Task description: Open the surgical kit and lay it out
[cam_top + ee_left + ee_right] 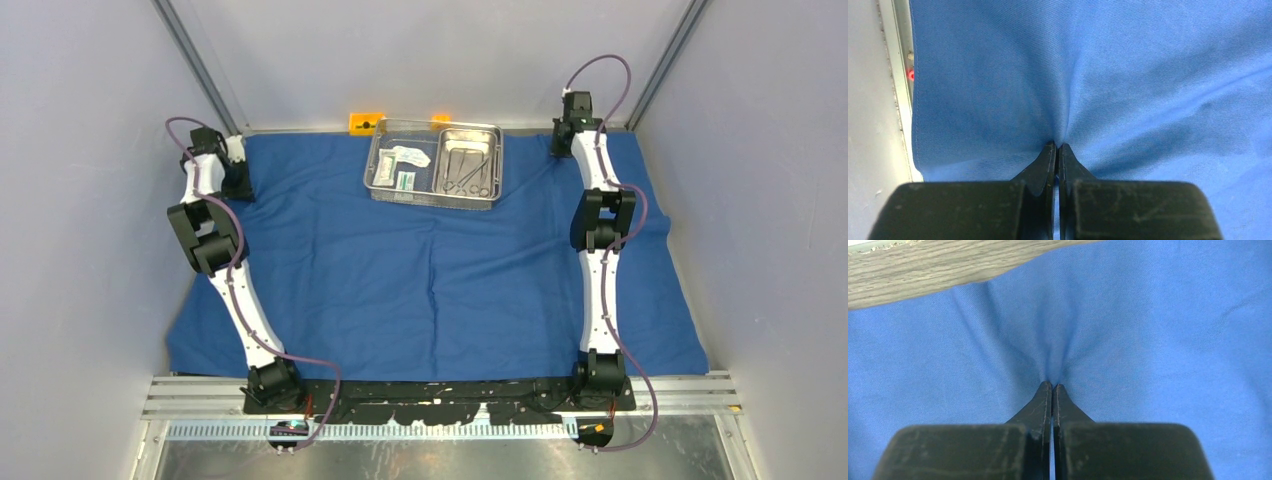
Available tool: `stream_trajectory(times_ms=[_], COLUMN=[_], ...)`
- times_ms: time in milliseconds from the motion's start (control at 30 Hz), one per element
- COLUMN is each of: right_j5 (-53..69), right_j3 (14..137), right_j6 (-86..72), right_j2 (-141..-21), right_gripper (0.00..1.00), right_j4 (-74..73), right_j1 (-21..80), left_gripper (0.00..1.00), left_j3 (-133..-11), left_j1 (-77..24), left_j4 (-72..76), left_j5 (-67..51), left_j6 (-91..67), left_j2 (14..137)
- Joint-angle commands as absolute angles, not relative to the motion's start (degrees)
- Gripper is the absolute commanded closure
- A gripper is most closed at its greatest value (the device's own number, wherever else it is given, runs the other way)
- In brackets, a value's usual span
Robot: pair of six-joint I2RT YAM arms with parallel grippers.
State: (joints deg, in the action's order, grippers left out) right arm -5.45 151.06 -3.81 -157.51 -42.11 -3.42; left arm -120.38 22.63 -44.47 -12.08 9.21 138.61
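Observation:
The blue cloth wrap (430, 280) lies spread open across the table. On its far middle stands the steel mesh basket (381, 175), holding white-green packets (406, 158) on the left and the smaller steel tray (485, 147) on the right. Thin scissors and forceps (467, 176) lie in the tray. My left gripper (238, 188) is down at the cloth's far left corner, and my right gripper (560, 148) at the far right corner. In the wrist views the left gripper (1057, 145) and right gripper (1053, 385) are each shut on a puckered pinch of blue cloth (1068, 100) (1058, 345).
Two small orange blocks (366, 122) (441, 120) sit against the back wall behind the basket. Grey walls close in both sides. A metal rail (900, 75) runs by the cloth's left edge, and bare wooden table (923, 270) shows past the right corner.

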Motion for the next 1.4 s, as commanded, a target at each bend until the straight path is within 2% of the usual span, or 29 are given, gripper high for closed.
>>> stream_trajectory(times_ms=[0,667,733,767,800,900,1067,1167,1367], right_j5=[-11.29,-13.44,-12.27,-10.82,-9.94,-7.41,-5.24,-3.74,3.44], right_j3=[154.15,158.03,157.98,157.76,157.39,154.53,143.76,136.13,116.59], right_j6=[-0.85,6.68,6.16,5.89,5.50,4.42,3.79,3.57,6.10], right_j2=[-159.85,-161.89,-161.14,-160.47,-159.15,-154.27,-142.22,-134.17,-115.08], right_gripper=[1.00,1.00,0.95,0.90,0.84,0.59,0.34,0.27,0.26], right_j4=[-37.78,-32.09,-32.95,-33.63,-34.31,-36.06,-36.12,-36.25,-39.63], right_j1=[-4.13,-5.01,-5.01,-5.01,-5.01,-5.09,-5.42,-5.85,-7.64], left_gripper=[1.00,0.98,0.90,0.81,0.73,0.49,0.25,0.16,0.08], left_j3=[-119.90,-121.97,-122.59,-122.91,-123.43,-125.05,-125.32,-123.56,-111.00], left_j1=[23.05,23.03,23.03,23.08,23.03,23.08,23.41,24.00,24.70], left_j4=[-50.33,-50.90,-51.14,-51.27,-51.39,-51.38,-48.80,-46.49,-41.73], left_j5=[-12.25,-10.63,-10.52,-10.24,-9.86,-8.54,-7.81,-8.45,-14.70], left_j6=[8.42,7.15,7.15,7.11,7.18,7.66,8.83,9.76,15.69], left_j2=[137.75,137.65,137.59,137.58,137.63,137.26,134.30,130.97,119.89])
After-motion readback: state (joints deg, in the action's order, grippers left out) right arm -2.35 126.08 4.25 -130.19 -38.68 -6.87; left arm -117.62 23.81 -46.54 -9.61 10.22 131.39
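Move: Both closed hands already pinch the drape, just above the table. From the right hand the drape's far edge lies about 5 cm straight ahead and the table's far rim 8 cm straight ahead, while the middle of the instrument tray is some 33 cm left and 4 cm nearer. From the left hand the drape's left edge is about 6 cm to its left and level with it, the left rail 8 cm left and level, the tray roughly 48 cm right and 9 cm ahead. The right hand, still pinching a fold of the drape, drags it about 2 cm forward towards the table's far rim with a slight roll, then opens and lifts off some 12 cm, drawing back about 8 cm and a little to the right. The left hand holds its pinch almost in place near the drape's left edge as the right pulls, eases back barely 1 cm, then opens at about the same time and rises off the cloth, also slipping slightly back and left. ##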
